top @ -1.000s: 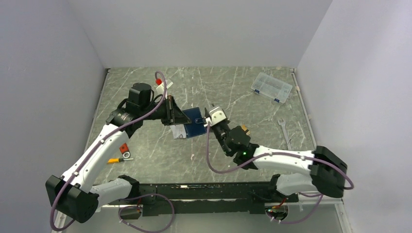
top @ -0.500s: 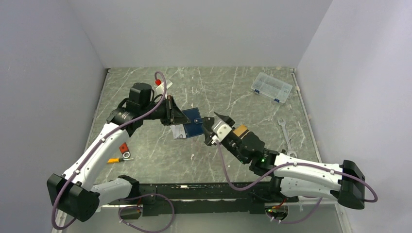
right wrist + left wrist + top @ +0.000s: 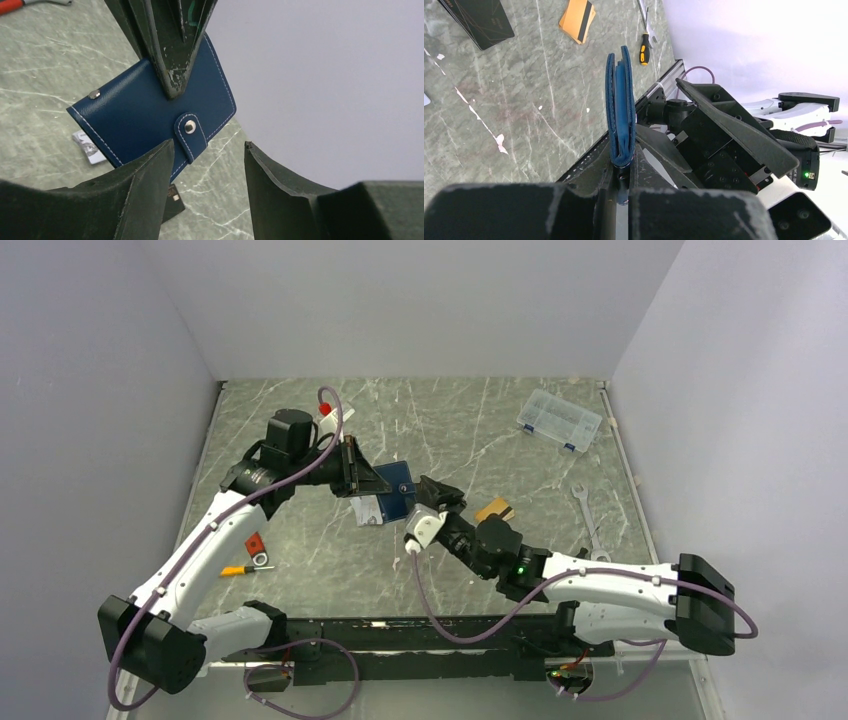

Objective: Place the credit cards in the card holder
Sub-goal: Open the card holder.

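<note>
My left gripper (image 3: 378,480) is shut on the navy-blue card holder (image 3: 397,492) and holds it upright above the table. In the left wrist view the holder (image 3: 620,100) is edge-on, clamped at its lower edge, folded shut. My right gripper (image 3: 434,490) is open and empty, just right of the holder; in its wrist view (image 3: 208,145) the holder (image 3: 135,117) with its snap tab (image 3: 190,130) fills the left. A white card (image 3: 367,512) lies under the holder. An orange-gold card (image 3: 493,510) with a dark stripe lies to the right; it also shows in the left wrist view (image 3: 576,25).
A flat black rectangle (image 3: 479,17) lies on the table below the holder. A clear organiser box (image 3: 560,420) is at the back right, a wrench (image 3: 585,508) at the right. A yellow screwdriver (image 3: 240,570), a red piece (image 3: 255,545) and a red-capped bottle (image 3: 328,416) are on the left.
My right arm has swung and pulled back from the holder toward the near side, its wrist turned over. The left arm and the holder have stayed put.
</note>
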Controlling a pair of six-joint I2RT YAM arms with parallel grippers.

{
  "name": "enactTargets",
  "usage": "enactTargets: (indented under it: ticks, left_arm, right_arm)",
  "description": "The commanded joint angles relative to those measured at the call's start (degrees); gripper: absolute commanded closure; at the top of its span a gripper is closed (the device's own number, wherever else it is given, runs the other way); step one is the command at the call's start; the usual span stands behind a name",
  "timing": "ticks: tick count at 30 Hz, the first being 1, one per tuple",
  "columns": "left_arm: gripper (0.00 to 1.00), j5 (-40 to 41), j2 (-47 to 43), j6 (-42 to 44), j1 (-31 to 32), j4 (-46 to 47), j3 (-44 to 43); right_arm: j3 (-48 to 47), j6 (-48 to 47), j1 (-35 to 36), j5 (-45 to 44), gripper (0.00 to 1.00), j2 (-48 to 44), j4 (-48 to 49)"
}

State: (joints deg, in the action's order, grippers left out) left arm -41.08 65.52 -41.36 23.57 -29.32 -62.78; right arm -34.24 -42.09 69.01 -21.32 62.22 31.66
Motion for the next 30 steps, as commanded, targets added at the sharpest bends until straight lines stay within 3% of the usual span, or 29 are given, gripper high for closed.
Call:
enactTargets:
  ticks: [1,10,15,20,30]
  left_arm:
    - [1.0,-1.54,-0.64,-1.35,-0.02,1.0,-2.6]
    - [1.0,-2.31,-1.26,-2.16,-0.02,1.26,-2.48]
    - [1.0,-2.5,-1.36,-2.49,-0.02,0.98,-2.86]
    - [1.0,-2.57,-1.26,-2.52,-0.02,0.93,-2.87]
    - [1.0,-2.96,-1.15,-2.05,-0.02,0.93,-2.4]
  right_arm:
    - [-0.55,-7.79,0.91,-1.37,0.45,2.55,8.08]
    - [1.99,-18.94,2.16,-4.84,0.62,9.01,20.63]
    - [2.64,-19.61,2.24,-6.87,0.75,10.83,24.59]
    - [1.38,-18.22,2.74,-6.28,1.0,12.63,24.28]
    - [-1.6,-17.69,3.36,-8.57,1.0,17.68,33.04]
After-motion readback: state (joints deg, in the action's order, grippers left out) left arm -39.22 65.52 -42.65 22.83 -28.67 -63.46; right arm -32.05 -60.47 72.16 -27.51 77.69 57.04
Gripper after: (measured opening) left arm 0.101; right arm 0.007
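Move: The strap with the snap, on the card holder's free edge, lies about 2 cm to the right hand's left, 1 cm ahead and 1 cm lower; the holder's middle is some 4 cm left, 2 cm ahead and 1 cm below. On the table about 20 cm below that hand lie the black cards, 11 cm ahead and 1 cm right, and the silver cards, 8 cm ahead and 12 cm left. From the left hand the strap is roughly 4 cm right, level fore and aft, 1 cm lower. Leftward and slightly forward, some 2.5 cm in all, the right hand eases in at the card holder's strap, bobbing up a touch before sinking about 1 cm, while it rolls some 15 degrees about its fingers. Its half-open fingers shut fully, tips coming together on the strap at the free edge. The left hand keeps its pinch on the holder, drifting about 1 cm forward. ##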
